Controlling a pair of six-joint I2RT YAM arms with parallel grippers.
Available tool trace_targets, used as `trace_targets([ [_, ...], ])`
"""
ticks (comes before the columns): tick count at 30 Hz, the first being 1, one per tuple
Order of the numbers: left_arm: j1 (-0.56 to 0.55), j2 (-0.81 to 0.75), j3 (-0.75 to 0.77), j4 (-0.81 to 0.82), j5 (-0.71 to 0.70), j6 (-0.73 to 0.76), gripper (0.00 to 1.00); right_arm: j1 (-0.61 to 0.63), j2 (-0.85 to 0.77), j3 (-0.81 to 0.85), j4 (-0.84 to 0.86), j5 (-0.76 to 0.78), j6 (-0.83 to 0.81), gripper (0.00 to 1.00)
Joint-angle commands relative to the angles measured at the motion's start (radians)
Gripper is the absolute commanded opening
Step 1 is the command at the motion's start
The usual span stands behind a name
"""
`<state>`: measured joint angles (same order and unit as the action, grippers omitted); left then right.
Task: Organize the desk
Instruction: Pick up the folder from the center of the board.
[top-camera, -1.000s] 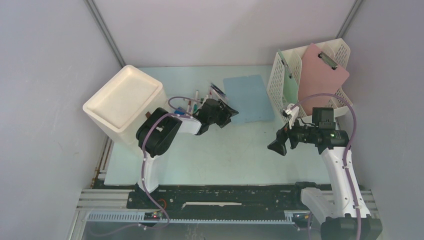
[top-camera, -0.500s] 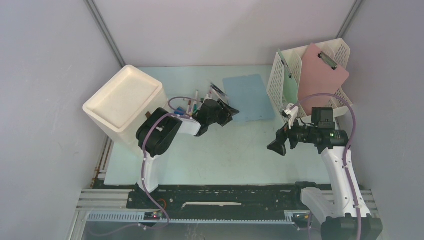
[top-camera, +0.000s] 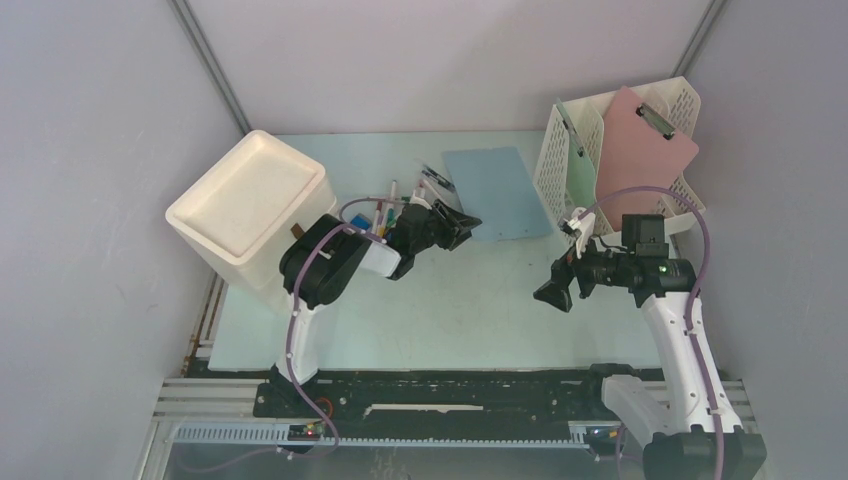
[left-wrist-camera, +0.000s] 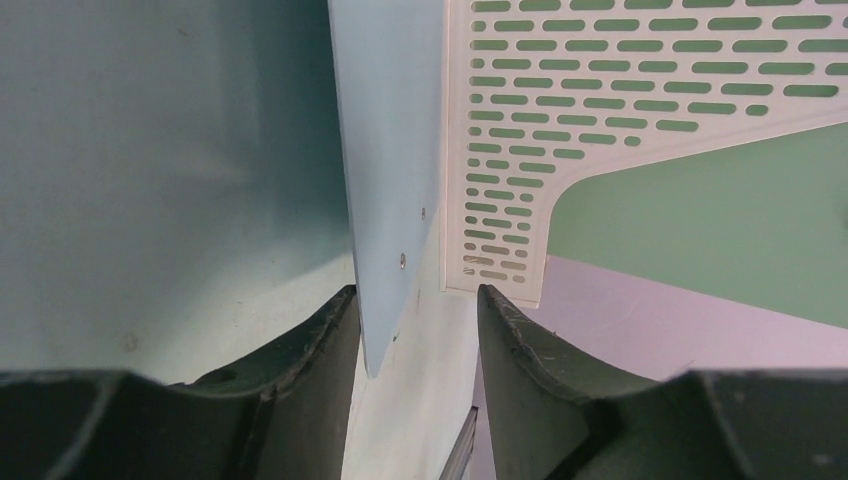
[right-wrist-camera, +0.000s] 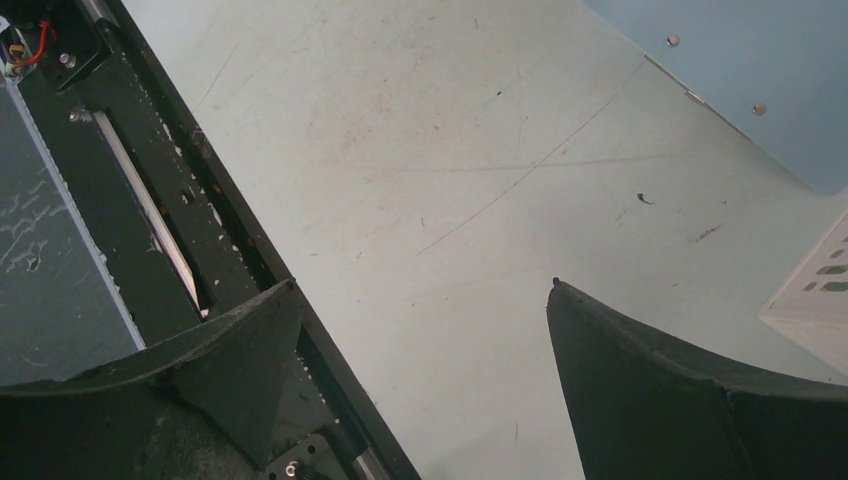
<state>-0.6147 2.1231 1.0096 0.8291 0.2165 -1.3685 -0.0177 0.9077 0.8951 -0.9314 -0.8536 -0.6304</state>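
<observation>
The desk (top-camera: 450, 300) is a pale mint-green top. A flat blue board (top-camera: 500, 190) lies on it at the back middle. My left gripper (top-camera: 462, 222) is at the board's near left corner, turned on its side. In the left wrist view the blue board's (left-wrist-camera: 385, 130) corner sits between the fingers of the left gripper (left-wrist-camera: 415, 295), against the left one, with a gap to the right one. My right gripper (top-camera: 552, 292) hangs open over bare desk; the right wrist view shows nothing inside the right gripper (right-wrist-camera: 422, 284).
A white perforated file rack (top-camera: 560, 170) at the back right holds a pink clipboard (top-camera: 640, 150) and a green one (top-camera: 580, 170). A white bin (top-camera: 245, 195) stands at the left. Several pens (top-camera: 385, 210) lie beside the left arm. A black rail (top-camera: 450, 385) runs along the front edge.
My left gripper has risen a little and turned at the blue board's corner and its jaws have narrowed. The right arm has stayed still.
</observation>
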Motion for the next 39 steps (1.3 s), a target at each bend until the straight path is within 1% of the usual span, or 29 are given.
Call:
trace_targets([
  [1,0.006,0.008,0.041,0.062,0.024,-0.014,0.47,0.011,0.003,-0.002,0.007,0.001,-0.017,1.00],
  [2,0.007,0.012,0.046,0.055,0.027,-0.014,0.45,0.012,0.005,-0.003,0.008,0.002,-0.017,1.00],
  [6,0.006,0.021,0.066,0.034,0.029,-0.009,0.42,0.016,0.004,-0.003,0.008,0.005,-0.016,1.00],
  [15,0.005,0.033,0.097,-0.004,0.026,0.022,0.30,0.015,0.002,-0.002,0.007,0.008,-0.015,1.00],
  [22,0.006,0.043,0.110,-0.025,0.024,0.047,0.23,0.015,0.002,-0.004,0.007,0.007,-0.017,1.00],
  [28,0.006,0.047,0.116,-0.031,0.023,0.061,0.08,0.016,0.000,-0.005,0.010,0.006,-0.017,1.00],
  [32,0.005,0.042,0.111,-0.031,0.022,0.080,0.01,0.015,0.000,-0.005,0.008,0.007,-0.017,1.00],
  [36,0.007,0.005,0.084,-0.031,0.007,0.126,0.00,0.015,0.000,-0.006,0.008,0.005,-0.019,1.00],
  [39,0.006,-0.051,0.051,-0.034,-0.008,0.180,0.00,0.015,-0.001,-0.005,0.008,0.003,-0.018,1.00],
])
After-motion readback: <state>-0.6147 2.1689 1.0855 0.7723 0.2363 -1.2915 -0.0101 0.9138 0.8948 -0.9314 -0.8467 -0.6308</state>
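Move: The blue folder's middle lies about 7 cm ahead of the left hand and 5 cm to its right, roughly 2 cm lower, with its raised near-left edge already between the parted fingers. The black markers are some 10 cm ahead and 8 cm left; the white rack's middle is about 10 cm ahead, 30 cm right and 6 cm higher. From the right hand, the folder is around 19 cm ahead, 9 cm left and 17 cm below. The left hand first eases about 1 cm forward and 1 cm to its right, rising slightly, so its half-open fingers reach a little further over and under the blue folder's near-left edge. It then sinks roughly 1.5 cm while the fingers close fully, one from below and one from above, pinching the thin edge near the corner with the wrist barely turning. ##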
